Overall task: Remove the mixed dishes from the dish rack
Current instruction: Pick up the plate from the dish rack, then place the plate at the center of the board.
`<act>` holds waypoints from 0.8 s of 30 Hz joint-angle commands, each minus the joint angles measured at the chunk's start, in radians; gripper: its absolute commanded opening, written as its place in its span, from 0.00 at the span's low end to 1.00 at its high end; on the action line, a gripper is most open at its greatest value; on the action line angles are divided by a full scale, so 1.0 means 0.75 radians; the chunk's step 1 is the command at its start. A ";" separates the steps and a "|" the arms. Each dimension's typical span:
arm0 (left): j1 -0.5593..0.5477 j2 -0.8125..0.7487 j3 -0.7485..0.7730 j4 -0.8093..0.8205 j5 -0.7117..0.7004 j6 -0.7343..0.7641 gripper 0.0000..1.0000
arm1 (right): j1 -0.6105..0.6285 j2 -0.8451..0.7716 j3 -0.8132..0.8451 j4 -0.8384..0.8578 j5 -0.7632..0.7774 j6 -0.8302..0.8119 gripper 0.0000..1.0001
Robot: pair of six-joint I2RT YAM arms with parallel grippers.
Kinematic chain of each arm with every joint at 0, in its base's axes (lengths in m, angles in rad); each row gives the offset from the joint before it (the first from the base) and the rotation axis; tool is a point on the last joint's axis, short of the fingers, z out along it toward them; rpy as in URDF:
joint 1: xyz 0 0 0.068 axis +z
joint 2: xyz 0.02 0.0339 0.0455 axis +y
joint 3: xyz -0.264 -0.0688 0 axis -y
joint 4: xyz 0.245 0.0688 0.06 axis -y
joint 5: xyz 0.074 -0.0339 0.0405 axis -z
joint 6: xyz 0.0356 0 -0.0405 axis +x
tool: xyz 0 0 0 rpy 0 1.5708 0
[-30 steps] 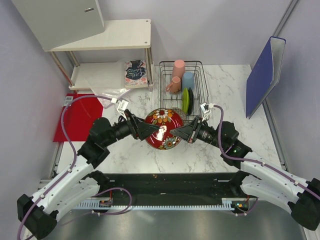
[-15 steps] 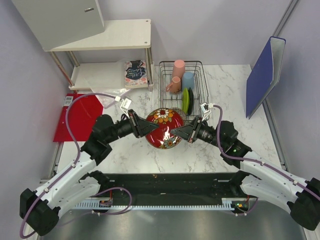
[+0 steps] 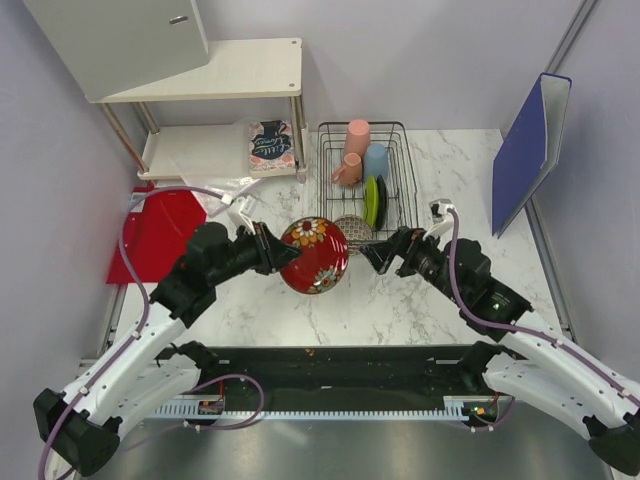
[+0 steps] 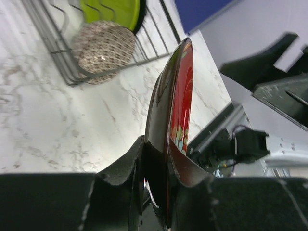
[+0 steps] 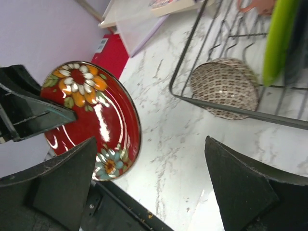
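The dark red patterned plate (image 3: 318, 257) hangs above the marble in front of the dish rack (image 3: 404, 178). My left gripper (image 3: 284, 254) is shut on its left rim, and in the left wrist view the plate (image 4: 179, 91) stands edge-on between the jaws (image 4: 166, 150). My right gripper (image 3: 380, 254) is open and empty, just right of the plate (image 5: 91, 110). In the rack are a tall pink cup (image 3: 357, 138), a small pink mug (image 3: 348, 169), a light-blue cup (image 3: 376, 160), a lime-green plate (image 3: 371, 200), a black plate (image 3: 382, 201) and a beige speckled bowl (image 3: 352, 231).
A white shelf (image 3: 225, 70) stands at the back left with a floral packet (image 3: 271, 145) on its lower level. A red mat (image 3: 160, 232) lies at the left. A blue folder (image 3: 530, 150) leans at the right wall.
The right gripper has let go of the red plate, opened wide and pulled back to the right. The left gripper has shut on the plate's rim and now holds it alone, slightly further left.
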 commanded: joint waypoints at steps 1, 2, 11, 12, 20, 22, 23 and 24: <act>0.097 -0.033 0.139 -0.116 -0.223 -0.014 0.02 | 0.002 -0.101 0.054 -0.161 0.286 -0.052 0.98; 0.129 -0.027 0.143 -0.144 -0.244 -0.056 0.02 | 0.002 -0.142 0.050 -0.171 0.320 -0.048 0.98; 0.657 0.253 0.098 -0.159 -0.177 -0.310 0.02 | 0.002 -0.285 -0.034 -0.198 0.337 -0.040 0.98; 0.672 0.278 0.092 -0.129 -0.193 -0.321 0.02 | 0.004 -0.291 -0.040 -0.202 0.335 -0.040 0.98; 0.692 0.680 0.084 0.290 -0.199 -0.400 0.02 | 0.002 -0.345 -0.086 -0.208 0.302 -0.013 0.98; 0.696 0.748 0.088 0.346 -0.175 -0.417 0.02 | 0.004 -0.351 -0.092 -0.216 0.306 -0.015 0.98; 0.698 0.793 0.084 0.369 -0.173 -0.431 0.02 | 0.002 -0.361 -0.094 -0.218 0.304 -0.017 0.98; 0.698 0.820 0.084 0.397 -0.177 -0.433 0.02 | 0.002 -0.365 -0.096 -0.222 0.306 -0.024 0.98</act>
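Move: The plate is already pinched in my left hand, and the clear counter between the red mat and the dish rack lies about 15 cm ahead, 10 cm left and roughly 22 cm below. In the rack, the patterned bowl stands some 18 cm ahead and 17 cm right of my left hand, the green plate about 25 ahead and 24 right. The red mat's middle is about 19 cm ahead and 40 left. From my right hand that clear counter is some 14 cm ahead and 30 left. I carry the plate in my left hand clear of the rack, sweeping about 15 cm left and forward first, then sinking some 14 cm while still easing forward over the bare counter. The wrist swings some 45 degrees counter-clockwise and tips the fingers downward, with my grip kept. My empty, open right hand backs about 6 cm to the right, away from the plate. ##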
